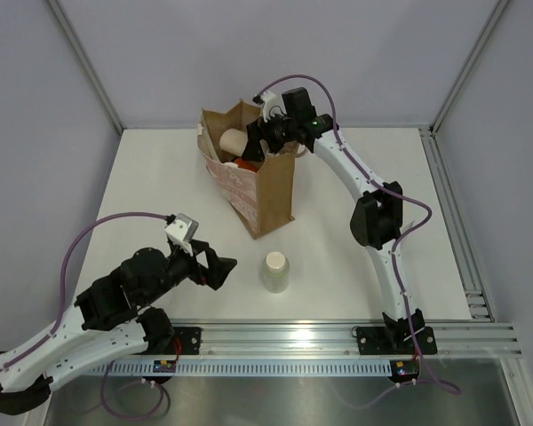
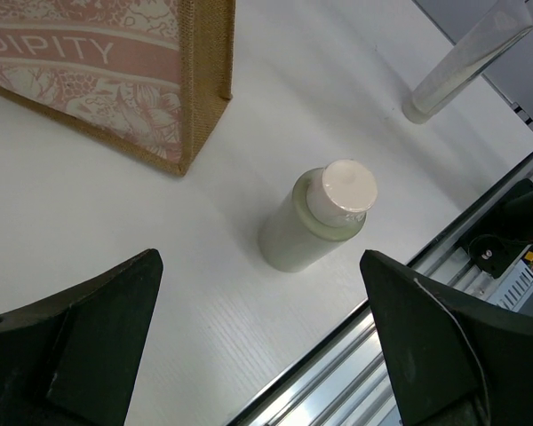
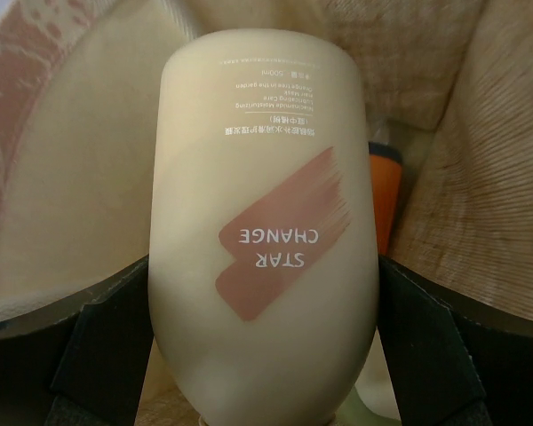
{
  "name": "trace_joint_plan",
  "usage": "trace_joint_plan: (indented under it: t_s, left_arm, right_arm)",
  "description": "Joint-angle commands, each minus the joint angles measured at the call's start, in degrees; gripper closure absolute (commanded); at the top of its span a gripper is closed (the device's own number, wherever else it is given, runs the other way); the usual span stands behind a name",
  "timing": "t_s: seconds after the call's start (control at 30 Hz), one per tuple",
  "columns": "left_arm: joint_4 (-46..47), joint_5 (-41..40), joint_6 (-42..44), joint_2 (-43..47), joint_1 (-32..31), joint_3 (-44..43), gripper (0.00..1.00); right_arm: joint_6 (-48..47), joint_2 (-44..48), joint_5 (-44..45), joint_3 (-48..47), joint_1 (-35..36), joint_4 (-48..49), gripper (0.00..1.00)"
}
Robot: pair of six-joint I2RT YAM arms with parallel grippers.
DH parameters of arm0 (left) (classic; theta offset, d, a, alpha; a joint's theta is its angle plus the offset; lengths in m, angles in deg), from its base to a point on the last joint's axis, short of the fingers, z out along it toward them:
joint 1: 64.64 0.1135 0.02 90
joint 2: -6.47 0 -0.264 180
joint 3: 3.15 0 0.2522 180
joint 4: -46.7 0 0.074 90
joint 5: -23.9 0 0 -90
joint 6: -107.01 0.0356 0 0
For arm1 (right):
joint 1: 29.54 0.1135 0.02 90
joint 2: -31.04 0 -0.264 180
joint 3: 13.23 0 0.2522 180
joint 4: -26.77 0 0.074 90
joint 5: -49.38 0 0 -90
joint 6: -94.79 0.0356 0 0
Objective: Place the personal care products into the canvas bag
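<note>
The canvas bag (image 1: 271, 191) stands upright at the back of the table, its pink patterned side (image 2: 98, 62) facing the left arm. My right gripper (image 1: 259, 142) is at the bag's mouth, shut on the peach bottle (image 3: 266, 257), whose sides touch both fingers (image 3: 98, 346); its end (image 1: 234, 139) pokes into the opening. An orange bottle (image 3: 384, 204) shows behind it inside the bag. The cream cylinder bottle (image 1: 276, 271) stands on the table in front of the bag. My left gripper (image 2: 259, 262) is open just short of this bottle (image 2: 315, 222), with nothing between its fingers.
The aluminium rail (image 1: 338, 337) runs along the near table edge, close to the cream bottle. A pale see-through bottle (image 2: 466, 62) stands near the far table edge in the left wrist view. The enclosure walls and corner posts (image 1: 435, 131) bound the table.
</note>
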Motion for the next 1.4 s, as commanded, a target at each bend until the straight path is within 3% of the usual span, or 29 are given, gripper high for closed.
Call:
trace_joint_plan:
  t_s: [0.0, 0.07, 0.17, 0.53, 1.2, 1.37]
  left_arm:
    - [4.7, -0.7, -2.3, 0.7, -0.2, 1.1, 0.01]
    - [5.0, -0.3, -3.9, 0.2, -0.2, 2.0, 0.01]
    - [7.2, 0.7, -6.1, -1.0, -0.2, 3.9, 0.01]
    - [10.9, 4.8, -9.5, -4.5, -0.3, 6.5, 0.01]
    - [10.6, 5.1, -9.4, -5.3, -0.3, 7.2, 0.01]
    - [10.1, 5.0, -8.9, -5.0, -0.2, 7.3, 0.01]
  right_arm:
    - [-4.5, 6.5, 0.7, 0.0, 1.4, 3.9, 0.43]
    - [-5.5, 7.4, 2.9, 1.0, 1.7, 3.5, 0.23]
    - [-6.8, 8.9, 4.7, 1.8, 1.8, 2.0, 0.01]
    - [-11.2, 19.5, 7.9, 8.0, 1.8, -0.4, 0.01]
    - [-8.2, 13.0, 19.3, 9.7, 4.3, 8.7, 0.01]
    - [-6.0, 9.4, 35.8, 6.5, 8.8, 12.5, 0.01]
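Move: Just inside the canvas bag's mouth, the right hand already holds the conditioner bottle; the bag's middle is about 5 cm back, 1 cm left and 10 cm below, with the orange bottle some 4 cm back, 2 cm left and 13 cm below. From the empty left hand, the white-capped bottle stands roughly 14 cm right, 2 cm ahead and 15 cm below; the bag's middle is some 28 cm ahead, 9 cm right, 10 cm below. Sinking about 4 cm into the bag, the right hand eases its nearly fully spread fingers and lets go of the conditioner, rises 9 cm while drifting back and right, then dips and reaches forward some 4 cm over the mouth, fingertips tipping down. The open left hand drops about 5 cm and shifts 3 cm right towards the white-capped bottle, tipping down, then waits untouching. ##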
